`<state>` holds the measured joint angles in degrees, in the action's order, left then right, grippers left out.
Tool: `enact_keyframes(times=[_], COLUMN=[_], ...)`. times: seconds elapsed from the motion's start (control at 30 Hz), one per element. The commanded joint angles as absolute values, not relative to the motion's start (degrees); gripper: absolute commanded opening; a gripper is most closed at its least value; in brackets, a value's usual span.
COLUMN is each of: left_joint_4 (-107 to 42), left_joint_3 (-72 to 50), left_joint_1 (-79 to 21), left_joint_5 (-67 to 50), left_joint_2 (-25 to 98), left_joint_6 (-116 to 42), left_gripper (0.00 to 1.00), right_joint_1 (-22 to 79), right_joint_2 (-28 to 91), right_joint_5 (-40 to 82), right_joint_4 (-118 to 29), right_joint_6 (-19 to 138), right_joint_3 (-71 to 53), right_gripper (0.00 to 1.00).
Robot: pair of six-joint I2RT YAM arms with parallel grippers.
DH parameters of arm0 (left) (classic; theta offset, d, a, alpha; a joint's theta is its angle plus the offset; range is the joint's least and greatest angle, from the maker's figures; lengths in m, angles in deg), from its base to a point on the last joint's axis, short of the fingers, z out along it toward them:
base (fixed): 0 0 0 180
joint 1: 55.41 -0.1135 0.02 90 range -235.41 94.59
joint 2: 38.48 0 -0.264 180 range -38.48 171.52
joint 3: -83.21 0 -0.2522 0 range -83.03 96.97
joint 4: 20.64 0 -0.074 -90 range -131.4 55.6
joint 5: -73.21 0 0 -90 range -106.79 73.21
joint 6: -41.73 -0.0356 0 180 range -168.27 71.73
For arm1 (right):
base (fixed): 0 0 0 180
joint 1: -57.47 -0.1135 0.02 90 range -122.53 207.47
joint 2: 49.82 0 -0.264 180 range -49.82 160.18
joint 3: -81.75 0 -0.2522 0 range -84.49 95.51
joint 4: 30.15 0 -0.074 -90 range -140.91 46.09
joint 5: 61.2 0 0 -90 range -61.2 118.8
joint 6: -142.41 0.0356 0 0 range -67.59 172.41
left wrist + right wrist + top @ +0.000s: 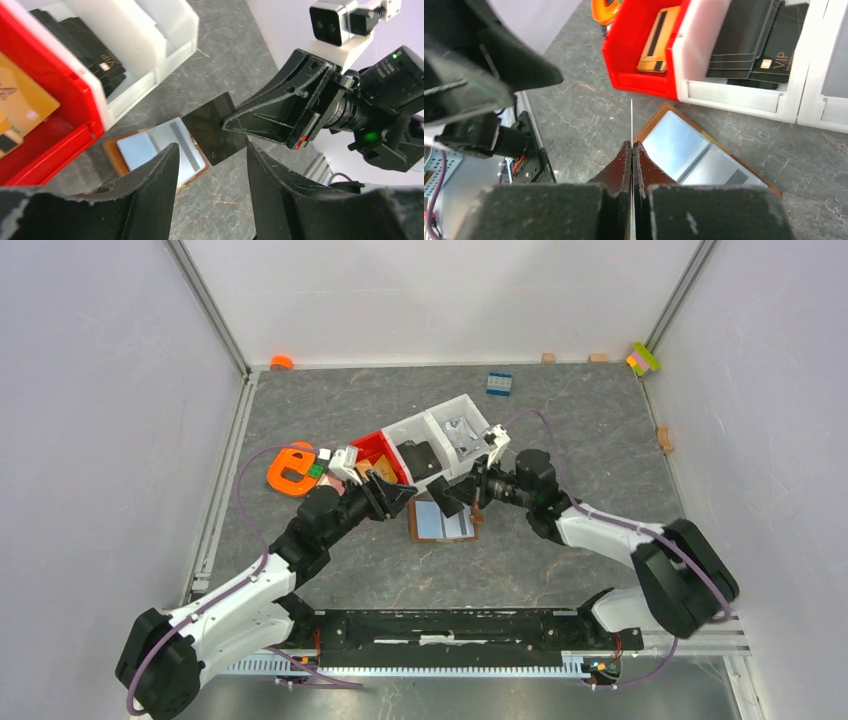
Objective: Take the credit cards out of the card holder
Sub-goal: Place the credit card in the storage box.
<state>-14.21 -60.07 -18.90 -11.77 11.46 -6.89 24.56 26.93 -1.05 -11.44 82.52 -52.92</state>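
Note:
The brown card holder lies open and flat on the table, with pale silvery-blue credit cards resting on it. My right gripper is shut on a thin dark card, held above the middle of the holder's back edge; the right wrist view shows it as a fine line. My left gripper stands open just to the left of that card, and its fingers touch nothing. An orange-tan card lies in the red bin.
The red bin and a white divided bin holding black cards stand just behind the holder. An orange tool lies at the left. A blue block and small blocks sit near the back wall.

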Motion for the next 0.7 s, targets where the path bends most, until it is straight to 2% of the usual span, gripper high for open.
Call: enact_keyframes(times=[0.0, 0.3, 0.67], left_joint_4=[-18.1, -18.5, -18.6], left_joint_3=[-59.1, -59.1, -58.9], left_joint_1=[-18.8, -18.7, -18.8], left_joint_5=[-18.3, -18.5, -17.8], left_joint_2=[10.3, 10.0, 9.8], left_joint_6=[-10.1, -10.3, -10.1], left_gripper=[0.59, 0.6, 0.6], right_joint_1=[24.4, 24.4, 24.4], right_joint_2=[34.5, 51.1, 63.2], right_joint_5=[-0.2, 5.3, 10.1], right_joint_4=[-19.0, -29.0, -31.0], right_joint_6=[80.9, 78.5, 79.4], right_joint_3=[-42.3, -22.3, -8.8], right_gripper=[0.0, 0.0, 0.01])
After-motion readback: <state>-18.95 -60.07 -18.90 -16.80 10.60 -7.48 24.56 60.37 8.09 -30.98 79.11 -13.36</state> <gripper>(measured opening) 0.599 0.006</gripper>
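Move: The black card in the right fingers is bound for the black cards in the middle white compartment, about 11 cm ahead of the right hand, 9 cm to its left and 10 cm below. The red box's cards lie 13 cm ahead and 20 cm left, the white cards 18 cm ahead and 1 cm right; the card holder is 7 cm back, 1 cm left. From the left hand the black cards are about 13 cm ahead and 3 cm right, 14 cm below. Forward and to its left, sinking on the way, the right hand sweeps about 16 cm from near the card holder to over the storage box, still pinching the black card by one side. The fingertips dip some 10 degrees and turn slightly clockwise. The left hand, empty and open, eases left and down a couple of centimetres. ##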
